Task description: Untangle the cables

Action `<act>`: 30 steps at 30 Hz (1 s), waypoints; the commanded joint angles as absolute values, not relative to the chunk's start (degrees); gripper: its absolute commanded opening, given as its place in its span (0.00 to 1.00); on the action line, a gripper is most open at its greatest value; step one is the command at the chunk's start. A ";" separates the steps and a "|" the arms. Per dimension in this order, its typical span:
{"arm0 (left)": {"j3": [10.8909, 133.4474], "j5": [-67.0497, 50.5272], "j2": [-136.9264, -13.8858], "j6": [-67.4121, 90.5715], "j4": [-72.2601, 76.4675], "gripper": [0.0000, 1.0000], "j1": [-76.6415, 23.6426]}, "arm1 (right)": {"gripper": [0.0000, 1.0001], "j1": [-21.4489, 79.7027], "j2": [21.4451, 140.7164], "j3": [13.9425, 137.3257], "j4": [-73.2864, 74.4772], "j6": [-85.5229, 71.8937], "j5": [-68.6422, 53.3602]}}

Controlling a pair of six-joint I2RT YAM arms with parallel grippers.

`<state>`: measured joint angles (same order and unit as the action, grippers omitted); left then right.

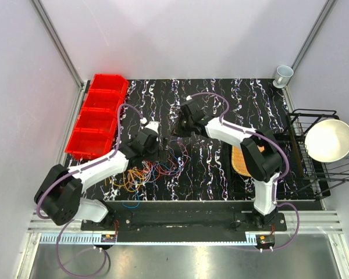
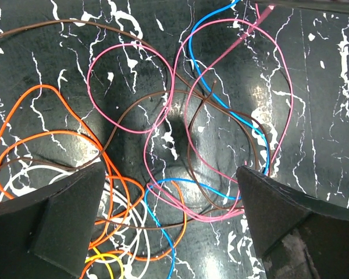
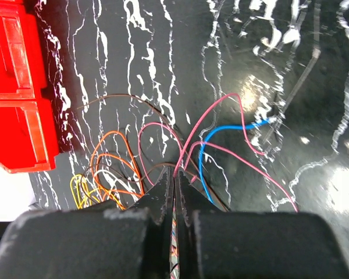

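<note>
The cables (image 1: 146, 171) lie in a loose tangle on the black marbled table, left of centre. In the left wrist view, orange (image 2: 41, 87), pink (image 2: 88, 78), blue (image 2: 165, 235), brown, white and yellow loops overlap. My left gripper (image 2: 170, 174) hangs just above the tangle, open wide, with loops below the gap and nothing held. Its place in the top view is (image 1: 157, 152). My right gripper (image 3: 175, 174) is shut on a pink cable (image 3: 206, 116), which rises taut from the pile into its fingertips. It sits just behind the tangle (image 1: 177, 129).
A row of red bins (image 1: 99, 116) lines the left edge of the table. A black wire rack (image 1: 314, 113) with a white bowl (image 1: 328, 139) stands at the right. A cup (image 1: 283, 74) is at the back right. A woven orange mat (image 1: 239, 164) lies under the right arm.
</note>
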<state>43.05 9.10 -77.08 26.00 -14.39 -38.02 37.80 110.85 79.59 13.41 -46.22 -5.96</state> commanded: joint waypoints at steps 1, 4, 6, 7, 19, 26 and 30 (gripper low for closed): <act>43.24 10.46 -78.39 26.89 -9.41 0.99 -37.44 | 0.00 37.79 113.81 83.94 12.48 -45.00 -8.96; 44.03 10.11 -81.11 26.81 -9.14 0.98 -37.18 | 0.00 37.71 114.43 83.15 11.69 -45.09 -9.32; 44.38 9.58 -83.13 26.46 -8.18 0.95 -37.18 | 0.00 37.71 114.52 82.53 11.08 -44.91 -9.32; 44.38 9.06 -83.84 26.37 -7.83 0.91 -37.09 | 0.00 37.71 114.61 82.44 10.90 -44.91 -9.49; 43.86 8.35 -88.15 26.10 -3.96 0.77 -35.33 | 0.00 37.79 115.05 81.74 9.67 -44.38 -11.42; 44.29 7.03 -88.77 25.93 -3.08 0.54 -35.42 | 0.00 37.79 115.93 82.00 9.23 -44.47 -11.95; 44.82 6.15 -90.35 26.19 -3.43 0.26 -35.51 | 0.00 37.79 116.02 82.09 9.14 -44.47 -12.13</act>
<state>43.05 7.90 -88.92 26.41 -5.91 -35.53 37.80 115.61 81.41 11.05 -45.19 -11.33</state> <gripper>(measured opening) 0.346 0.011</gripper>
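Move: The left hand, open, aims at the pink cable where its small loop crosses itself, about 3 cm ahead and 5 cm below. From this hand, the blue cable's bend lies roughly 3 cm ahead and 5 cm right, the orange tangle some 9 cm left and 2 cm back, both about 5 cm down. For the right hand, which already pinches the pink cable, that crossing is about 8 cm back, 4 cm left and 7 cm below. The left hand sinks about 5 cm towards the pink crossing while easing some 2 cm forward, wrist nearly steady, and once low narrows its wide-open fingers to about a third around the pink strand, not yet shut. The right hand keeps its pinch on the pink cable and shifts about 2 cm left and 2 cm down, turning only slightly counter-clockwise. ##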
